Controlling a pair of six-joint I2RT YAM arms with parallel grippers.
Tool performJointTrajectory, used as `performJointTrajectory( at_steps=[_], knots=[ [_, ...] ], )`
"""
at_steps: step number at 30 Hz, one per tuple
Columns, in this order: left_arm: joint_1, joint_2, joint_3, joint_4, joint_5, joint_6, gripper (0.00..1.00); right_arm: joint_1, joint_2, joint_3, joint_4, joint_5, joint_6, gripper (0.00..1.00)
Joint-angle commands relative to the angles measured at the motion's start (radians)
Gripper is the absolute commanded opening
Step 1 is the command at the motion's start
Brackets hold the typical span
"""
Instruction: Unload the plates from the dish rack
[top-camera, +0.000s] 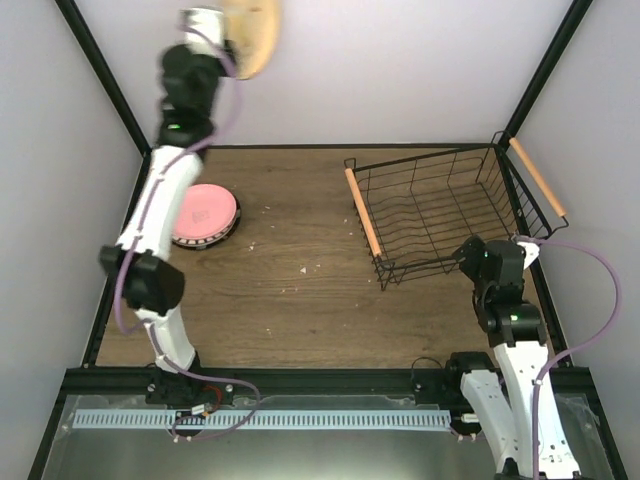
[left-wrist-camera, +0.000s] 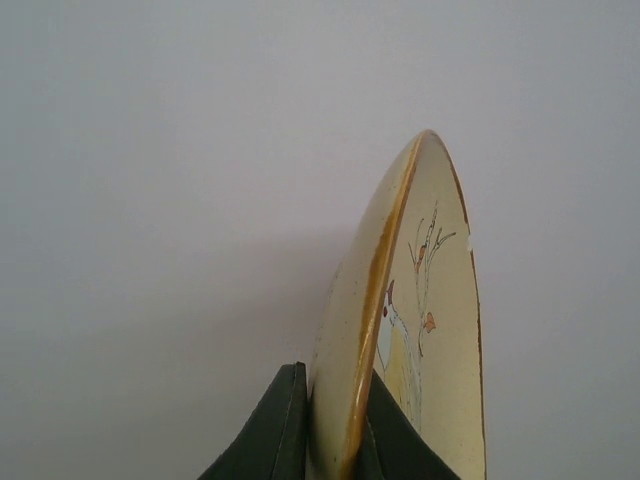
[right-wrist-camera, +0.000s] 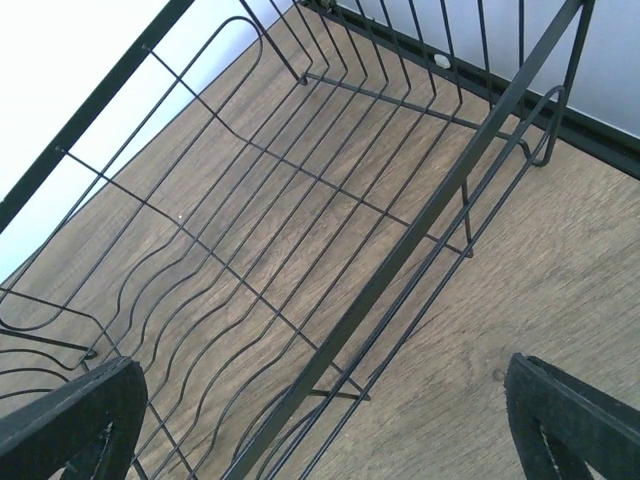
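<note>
My left gripper (top-camera: 215, 25) is raised high against the back wall, shut on the rim of a tan plate (top-camera: 250, 35) with a floral print. In the left wrist view the dark fingers (left-wrist-camera: 275, 430) pinch that plate (left-wrist-camera: 440, 330) edge-on, and it stands upright above them. A pink plate (top-camera: 205, 213) lies on top of a low stack on the table's left side. The black wire dish rack (top-camera: 362, 210) with tan wooden handles stands at the right, with no plate in it. My right gripper (top-camera: 480, 262) hovers open over the rack's near right corner (right-wrist-camera: 400, 250), holding nothing.
The table is brown wood with a few small crumbs (top-camera: 305, 268) near the middle. Black frame posts (top-camera: 100, 75) rise at the back corners. The rack's right handle (top-camera: 538, 178) lies close to the right wall.
</note>
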Motion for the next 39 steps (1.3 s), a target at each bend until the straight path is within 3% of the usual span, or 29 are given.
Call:
performJointTrajectory(
  at_steps=[1,7,14,22,39],
  knots=[
    [0.223,-0.214,-0.155,-0.124,0.043,-0.452,0.04,-0.004,0.023,-0.003,0.034,-0.018,0.006,1.00],
    [0.516,-0.432,-0.617,-0.214,0.312,-0.843,0.04,-0.004,0.097,-0.005,0.109,-0.074,0.001,1.00],
    [0.617,-0.556,-0.947,-0.180,0.502,-1.011,0.04,-0.004,0.183,-0.001,0.194,-0.113,-0.031,1.00],
    [0.631,-0.475,-1.091,-0.106,0.598,-1.086,0.04,-0.004,0.255,0.034,0.225,-0.123,-0.066,1.00],
    [0.642,-0.372,-1.118,-0.198,0.507,-1.084,0.04,-0.004,0.222,0.032,0.194,-0.076,-0.041,1.00]
  ],
)
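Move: The left hand already pinches the cream plate's rim, high and too far out. The pink plate's stack, where it is headed, lies about 11 cm back, 17 cm left and roughly 50 cm below. The dish rack's middle is some 12 cm back, 54 cm right and 45 cm below. From the right hand the stack is about 20 cm ahead, 75 cm left and 18 cm lower. Left hand swings the still-pinched plate left, then down 40 cm over the stack; right eases 5 cm forward. ##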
